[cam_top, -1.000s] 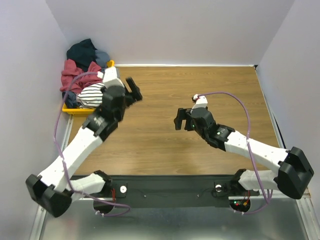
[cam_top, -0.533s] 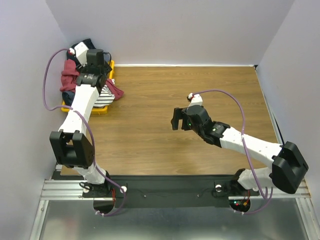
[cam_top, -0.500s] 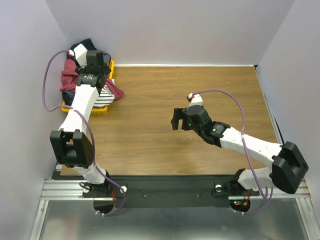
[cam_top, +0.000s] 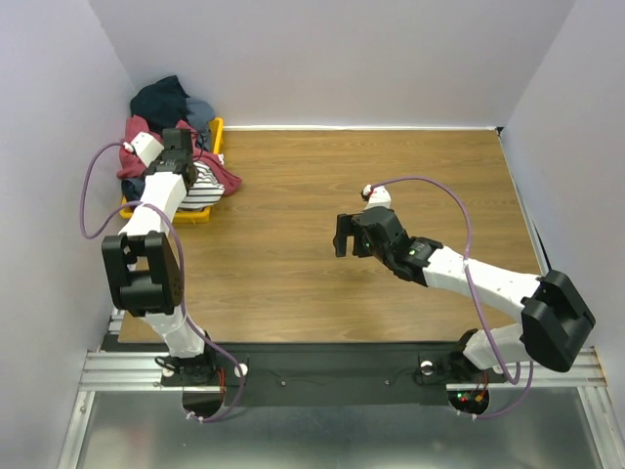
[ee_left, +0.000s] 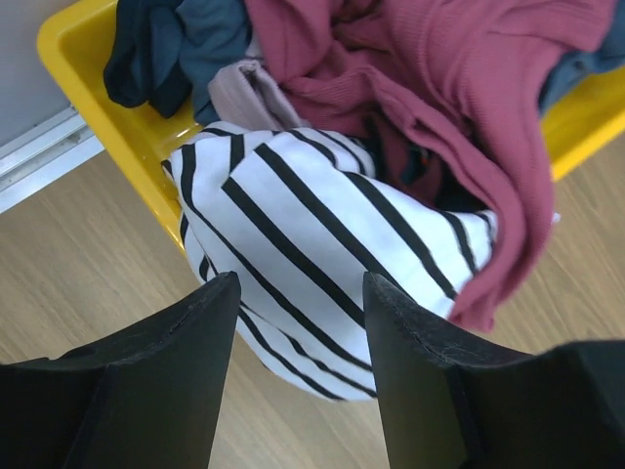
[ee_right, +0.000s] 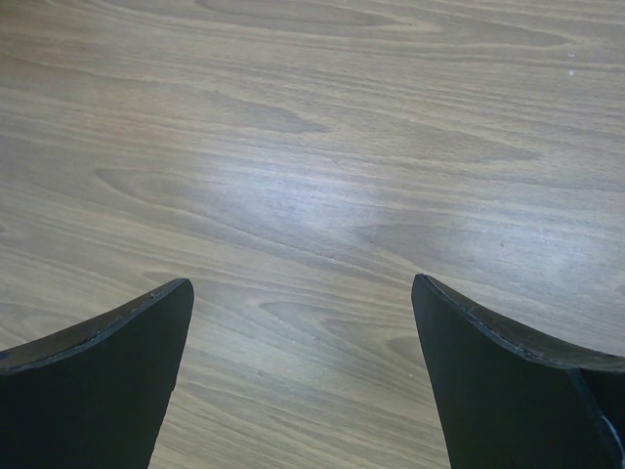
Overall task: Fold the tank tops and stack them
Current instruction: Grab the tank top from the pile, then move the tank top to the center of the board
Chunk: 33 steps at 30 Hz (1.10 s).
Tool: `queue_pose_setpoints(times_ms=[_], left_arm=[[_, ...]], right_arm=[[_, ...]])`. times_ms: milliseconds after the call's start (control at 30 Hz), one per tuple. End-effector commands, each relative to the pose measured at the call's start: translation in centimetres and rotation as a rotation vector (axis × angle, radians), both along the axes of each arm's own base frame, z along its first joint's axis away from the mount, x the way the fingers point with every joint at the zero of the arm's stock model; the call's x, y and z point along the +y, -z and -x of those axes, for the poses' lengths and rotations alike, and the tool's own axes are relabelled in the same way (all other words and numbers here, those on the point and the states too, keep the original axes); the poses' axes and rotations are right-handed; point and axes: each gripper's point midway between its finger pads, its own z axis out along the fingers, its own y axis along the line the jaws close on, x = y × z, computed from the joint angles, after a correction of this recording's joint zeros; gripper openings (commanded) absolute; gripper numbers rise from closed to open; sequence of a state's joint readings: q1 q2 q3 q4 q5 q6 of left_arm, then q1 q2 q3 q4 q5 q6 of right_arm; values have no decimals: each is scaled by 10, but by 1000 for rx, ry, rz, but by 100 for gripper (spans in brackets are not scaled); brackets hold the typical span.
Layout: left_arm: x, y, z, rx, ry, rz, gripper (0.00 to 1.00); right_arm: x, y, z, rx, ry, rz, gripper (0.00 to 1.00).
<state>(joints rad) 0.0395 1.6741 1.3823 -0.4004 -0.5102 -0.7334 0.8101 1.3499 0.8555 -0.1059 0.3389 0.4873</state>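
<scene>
A white tank top with dark stripes (ee_left: 322,244) hangs over the near rim of the yellow tray (ee_left: 107,93), part of a heap of tops. A maroon top (ee_left: 439,88) lies over its right side, and dark teal cloth (ee_left: 166,39) lies behind. In the top view the striped top (cam_top: 203,186) and the maroon top (cam_top: 225,180) spill over the tray's (cam_top: 216,127) edge onto the table. My left gripper (ee_left: 301,285) is open and empty, just above the striped top (cam_top: 192,168). My right gripper (ee_right: 301,283) is open and empty over bare wood mid-table (cam_top: 342,235).
The tray sits in the table's far left corner against the grey walls. A metal rail (ee_left: 44,156) runs beside the tray's left edge. The wooden tabletop (cam_top: 391,176) spreads to the right.
My left arm has swung from over the table back to the tray and now points its open jaws at the striped top. My right gripper has drifted slightly left.
</scene>
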Motion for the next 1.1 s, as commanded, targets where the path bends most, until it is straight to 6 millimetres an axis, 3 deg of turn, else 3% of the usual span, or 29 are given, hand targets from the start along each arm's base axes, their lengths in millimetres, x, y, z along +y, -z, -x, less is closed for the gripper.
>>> queue_pose_setpoints(times_ms=[0, 100, 233, 267, 367, 567, 667, 700, 900, 967, 1067], left_arm=[[14, 14, -3, -1, -62, 2, 63], [21, 22, -10, 8, -67, 8, 50], [30, 19, -18, -2, -68, 6, 17], [32, 10, -22, -21, -67, 5, 0], [39, -20, -26, -74, -58, -27, 0], [50, -130, -32, -260, -58, -125, 0], [50, -170, -31, -337, -49, -147, 0], [50, -193, -30, -384, -45, -159, 0], [49, -267, -34, -569, -25, -209, 0], [49, -277, -40, -593, -18, -220, 0], [50, -313, -44, -681, -19, -243, 0]], right_arm=[[5, -10, -5, -16, -2, -25, 100], [5, -9, -5, -14, -4, -24, 100], [4, -10, -5, -20, 0, -22, 100], [4, -11, -5, -21, 2, -23, 100], [4, -12, -6, -23, 0, -24, 100], [12, -13, -6, -14, -23, -33, 100], [16, -12, -8, -11, -33, -29, 100], [18, -15, -10, -12, -38, -36, 100], [30, -17, -16, -10, -70, -34, 100], [36, -21, -18, -13, -81, -42, 100], [43, -19, -20, -3, -103, -43, 100]])
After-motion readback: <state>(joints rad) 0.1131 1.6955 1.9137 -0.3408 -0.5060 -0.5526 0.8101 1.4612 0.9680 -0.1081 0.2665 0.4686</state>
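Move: The striped tank top lies about 6 cm below the left hand, roughly 1 cm ahead and 1 cm to its left, at the near end of the yellow basket. The maroon cloth is some 9 cm ahead, 3 cm left and 4 cm down; the blue-grey cloth is about 14 cm ahead, 4 cm right and 5 cm down. From the right hand, the striped top is roughly 13 cm ahead, 36 cm left and 1 cm lower. Left hand dips 5 cm, pinches the striped tank top and lifts nearly 30 cm; right drifts left. ##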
